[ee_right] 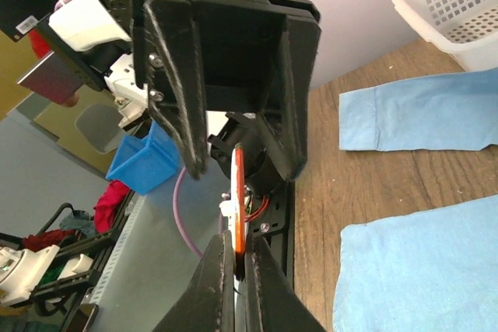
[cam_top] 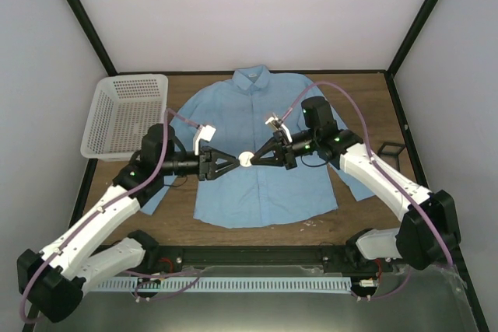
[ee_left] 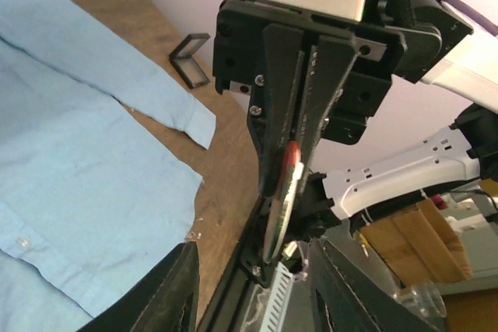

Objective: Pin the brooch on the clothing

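Observation:
The brooch hangs above the middle of the clothing, a light blue shirt spread flat on the table. My right gripper is shut on the brooch, which shows edge-on as a thin orange-red disc with a small white part on its left face. My left gripper faces it from the other side and stands open, its fingers spread on either side of the disc without touching it. In the top view the left gripper and right gripper meet tip to tip.
A white mesh basket stands at the back left, beside the shirt's sleeve. A small black square frame box lies on the wood at the right, past the other sleeve. A black rail runs along the near table edge.

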`<state>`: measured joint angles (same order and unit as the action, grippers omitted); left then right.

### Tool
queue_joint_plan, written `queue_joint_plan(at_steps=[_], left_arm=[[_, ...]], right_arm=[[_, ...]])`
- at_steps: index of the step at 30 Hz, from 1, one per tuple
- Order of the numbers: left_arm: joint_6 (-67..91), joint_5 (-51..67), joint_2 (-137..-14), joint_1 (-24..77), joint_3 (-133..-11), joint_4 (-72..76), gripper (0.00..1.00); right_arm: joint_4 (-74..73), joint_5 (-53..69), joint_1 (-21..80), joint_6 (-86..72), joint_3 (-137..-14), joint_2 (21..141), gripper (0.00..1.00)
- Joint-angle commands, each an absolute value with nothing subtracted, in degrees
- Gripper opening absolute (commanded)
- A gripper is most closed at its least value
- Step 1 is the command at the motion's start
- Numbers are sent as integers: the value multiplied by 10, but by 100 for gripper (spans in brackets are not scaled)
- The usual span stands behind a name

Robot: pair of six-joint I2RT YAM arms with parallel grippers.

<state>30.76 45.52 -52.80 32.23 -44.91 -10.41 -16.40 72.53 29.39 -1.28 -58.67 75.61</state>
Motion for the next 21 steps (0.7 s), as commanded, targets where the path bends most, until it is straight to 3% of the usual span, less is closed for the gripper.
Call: queue_joint_plan(at_steps=[1,14,18,21], left_arm=[[297,500,-551,320,-465,-106,39],[311,504,-568,320,-475,-84,35],[311,509,-574,320,-477,-83,29],[312,509,-575,320,-477,-81,18]], right_arm=[[-171,756,291,2,-591,757,1],[-180,760,292,14,-589,768,1],[-180,761,292,14,-587,769,1],[-179,764,293,14,-587,771,1]])
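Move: The brooch, held upright in my right fingers, faces my left hand: its middle lies about 3 cm to my left hand's right, some 1 cm ahead and roughly 1 cm lower. From my right hand it is about 2 cm to the left, level ahead and in height. Far below both, about 26 cm down, the shirt's middle lies 3 cm ahead and 6 cm right of my left hand; the white basket stands 31 cm left of that hand, 11 cm farther out and 23 cm lower. My left fingers, still half open, close to roughly half their gap around the brooch's free edge as I ease that hand about 1 cm to the right. It first dips just over 1 cm, then climbs most of the way back, its wrist hardly turning. My right hand stays nearly still and keeps the brooch pinched. ##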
